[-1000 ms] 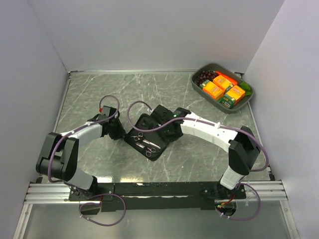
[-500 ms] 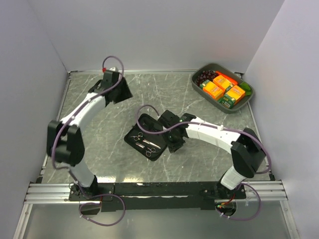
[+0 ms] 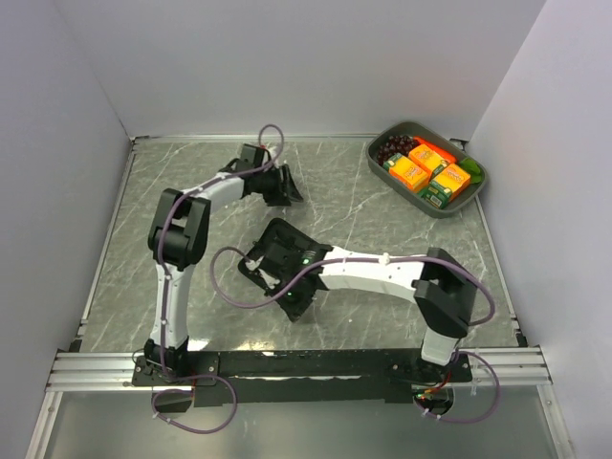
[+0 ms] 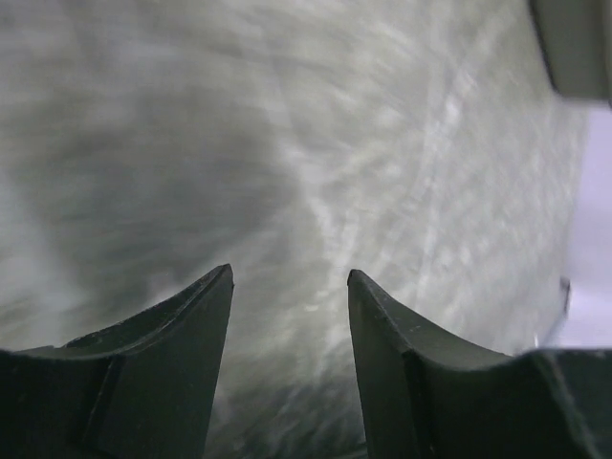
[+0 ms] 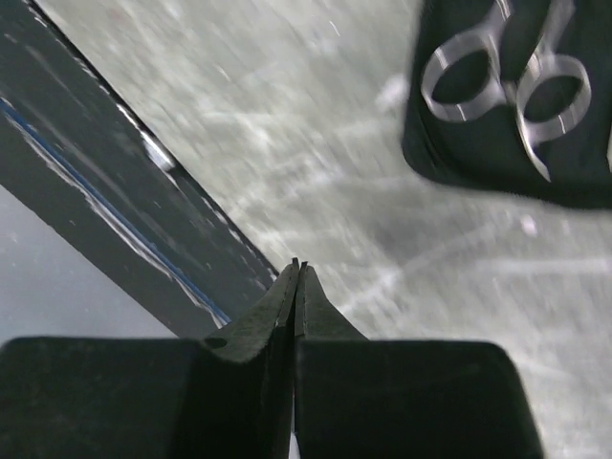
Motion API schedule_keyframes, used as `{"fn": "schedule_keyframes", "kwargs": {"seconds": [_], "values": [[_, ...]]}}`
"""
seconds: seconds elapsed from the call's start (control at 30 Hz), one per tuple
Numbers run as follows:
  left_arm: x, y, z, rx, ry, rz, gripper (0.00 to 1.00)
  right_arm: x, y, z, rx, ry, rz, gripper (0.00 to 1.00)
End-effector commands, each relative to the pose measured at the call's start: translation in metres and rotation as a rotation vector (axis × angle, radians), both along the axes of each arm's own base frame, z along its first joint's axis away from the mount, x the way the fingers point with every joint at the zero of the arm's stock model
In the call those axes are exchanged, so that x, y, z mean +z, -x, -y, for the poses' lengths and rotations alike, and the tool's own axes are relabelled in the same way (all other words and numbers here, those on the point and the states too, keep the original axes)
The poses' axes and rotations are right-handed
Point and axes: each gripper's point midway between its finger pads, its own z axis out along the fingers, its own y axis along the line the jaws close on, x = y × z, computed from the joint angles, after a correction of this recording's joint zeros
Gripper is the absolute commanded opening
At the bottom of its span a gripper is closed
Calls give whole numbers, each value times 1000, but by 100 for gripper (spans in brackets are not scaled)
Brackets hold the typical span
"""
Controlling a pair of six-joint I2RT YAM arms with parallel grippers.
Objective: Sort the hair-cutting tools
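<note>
A flat black case lies open at the table's middle. In the right wrist view, silver ring handles of scissors lie on the case at the upper right. My right gripper is shut and empty, low over bare table just off the case's edge. In the top view the right gripper and its wrist cover most of the case, and the scissors are mostly hidden there. The black hair clips are hidden. My left gripper is at the far middle of the table, and it is open and empty over bare marble.
A grey tray with orange boxes, a green box and dark grapes stands at the far right. Its corner shows in the left wrist view. The black front rail runs past the right gripper. White walls enclose the table.
My left arm has left the case, swung to the far left, then right to the far middle. My right arm has moved left, across the case. Both wrist views are blurred by motion.
</note>
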Motion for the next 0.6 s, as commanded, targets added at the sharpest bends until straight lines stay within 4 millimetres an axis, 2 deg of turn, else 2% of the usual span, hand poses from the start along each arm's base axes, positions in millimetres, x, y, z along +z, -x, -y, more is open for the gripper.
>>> {"fn": "schedule_keyframes", "kwargs": {"seconds": [0.0, 0.07, 0.27, 0.33, 0.47, 0.57], "values": [[41, 24, 57, -243, 151, 123, 57, 7, -3, -42, 90, -88, 8, 0], [33, 35, 60, -255, 124, 102, 57, 4, -5, -50, 100, -93, 9, 0], [9, 54, 48, -203, -37, 53, 57, -26, -14, -60, 84, -73, 24, 0], [-1, 64, 43, -194, -93, 23, 56, -38, -16, -57, 73, -48, 31, 0], [-18, 73, 17, -95, -226, 2, 56, -55, -21, -41, 39, 8, 66, 0], [-23, 78, 3, -48, -282, -13, 57, -67, -23, -25, 9, 59, 85, 0]]}}
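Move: The black case's middle lies about 13 cm ahead of the right hand, 2 cm to its left and 6 cm below; the nearest scissors' handles, inside the case's near corner, are about 6 cm ahead, 1 cm left and 6 cm down. From the left hand, the case's middle is some 17 cm back, 3 cm left and 6 cm below. Closed right hand shifts left, sinks 5 cm beside the case; open left hand backs 7 cm towards it. ##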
